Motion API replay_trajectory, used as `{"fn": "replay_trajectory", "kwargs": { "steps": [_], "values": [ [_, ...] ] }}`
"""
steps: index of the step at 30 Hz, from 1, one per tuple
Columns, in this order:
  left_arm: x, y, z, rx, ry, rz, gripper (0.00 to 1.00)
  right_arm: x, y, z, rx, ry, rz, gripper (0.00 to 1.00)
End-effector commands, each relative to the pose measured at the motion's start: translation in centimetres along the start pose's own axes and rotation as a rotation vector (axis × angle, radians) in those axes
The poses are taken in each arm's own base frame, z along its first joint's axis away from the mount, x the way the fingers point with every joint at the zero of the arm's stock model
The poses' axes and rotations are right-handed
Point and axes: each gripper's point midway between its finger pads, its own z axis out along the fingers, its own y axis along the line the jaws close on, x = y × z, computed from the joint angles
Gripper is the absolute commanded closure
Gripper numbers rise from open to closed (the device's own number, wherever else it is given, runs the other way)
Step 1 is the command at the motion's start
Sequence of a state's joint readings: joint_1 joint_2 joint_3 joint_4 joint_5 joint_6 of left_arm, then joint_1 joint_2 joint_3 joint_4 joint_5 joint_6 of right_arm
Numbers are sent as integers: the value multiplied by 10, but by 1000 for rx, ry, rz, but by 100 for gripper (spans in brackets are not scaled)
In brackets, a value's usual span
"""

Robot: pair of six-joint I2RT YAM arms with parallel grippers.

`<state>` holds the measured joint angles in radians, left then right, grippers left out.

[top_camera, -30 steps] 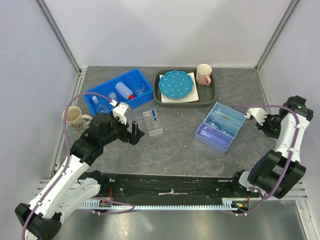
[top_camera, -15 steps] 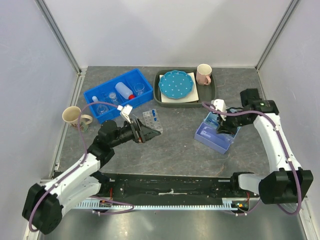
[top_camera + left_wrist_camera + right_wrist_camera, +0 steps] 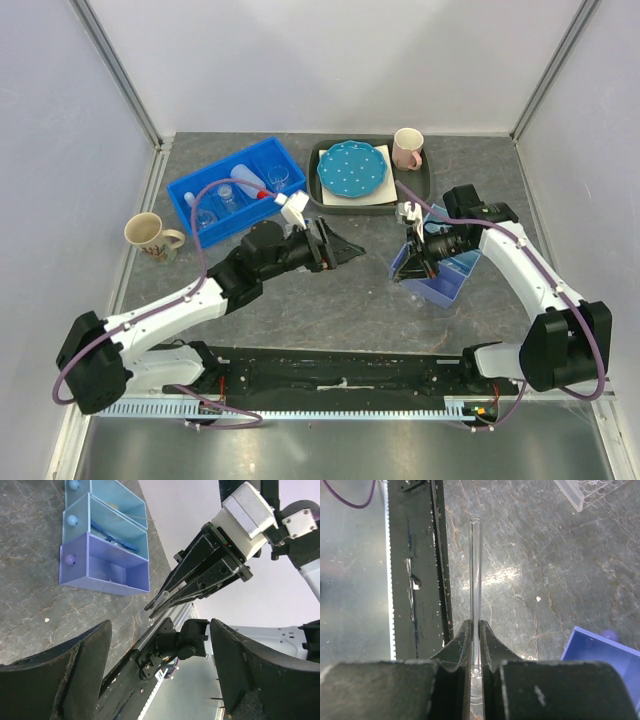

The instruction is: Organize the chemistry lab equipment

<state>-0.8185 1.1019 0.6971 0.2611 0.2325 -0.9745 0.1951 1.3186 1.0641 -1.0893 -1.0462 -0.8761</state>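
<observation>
My right gripper (image 3: 476,625) is shut on a thin clear glass test tube (image 3: 476,570), which sticks straight out past its fingertips above the table. From the left wrist view the same tube (image 3: 156,602) juts from the right gripper (image 3: 167,597). In the top view the right gripper (image 3: 403,271) hangs at the near left corner of the drawer box. My left gripper (image 3: 160,675) is open and holds nothing, pointing right at mid-table (image 3: 352,249). The white test-tube rack (image 3: 590,490) shows only as a corner. The squeeze bottle (image 3: 248,180) and glass beakers (image 3: 278,177) lie in the blue bin (image 3: 190,190).
A pale blue and purple drawer box (image 3: 105,555) stands right of centre, with a blue item in its middle compartment. A dark tray (image 3: 425,185) at the back carries the dotted plate (image 3: 352,168) and pink mug (image 3: 407,147). A beige mug (image 3: 147,234) stands far left.
My left arm has swung right over the rack to mid-table, its jaws slightly narrower. The right arm has come in from the far right to the drawer box's near corner.
</observation>
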Motion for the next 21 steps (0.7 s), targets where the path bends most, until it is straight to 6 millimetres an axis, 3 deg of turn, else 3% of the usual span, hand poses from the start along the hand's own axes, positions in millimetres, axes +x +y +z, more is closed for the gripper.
{"fn": "replay_trajectory", "kwargs": {
  "steps": [1,2,10,11,21],
  "values": [
    [3,12,23,-140,-3,52,16,-13,11,7,-90,-102,-17,89],
    [3,3,27,-132,-1,68,17,-12,11,8,-93,-102,-18,89],
    [10,3,55,-224,35,155,31,-7,16,8,-95,-104,-54,88],
    [19,7,56,-253,63,167,31,-7,16,8,-93,-104,-57,89],
    [31,2,64,-279,82,187,50,-5,20,6,-78,-101,-83,88]
  ]
}}
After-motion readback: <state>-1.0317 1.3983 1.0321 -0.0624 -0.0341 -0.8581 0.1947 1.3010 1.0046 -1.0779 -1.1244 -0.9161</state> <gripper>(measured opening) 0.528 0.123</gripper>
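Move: From the left hand, the glass cylinder held in the right hand's fingers lies about 12 cm to the right, 2 cm back and 6 cm lower. The purple bin is some 21 cm to the left hand's right, level with it in reach, and the tube rack about 8 cm to its left and 6 cm ahead, both some 22 cm below. From the right hand, the cylinder's middle is about 1 cm left and 2 cm up. Reaching right and down towards the upper end of the glass cylinder, the left hand travels some 6 cm right and 4 cm down, slowing as it arrives. It tips its fingers about 20 degrees further down and narrows its wide-open gap to roughly half, bringing the fingers around the rim; contact can't be made out. The right hand keeps its pinch on the cylinder, easing about 1 cm back. ##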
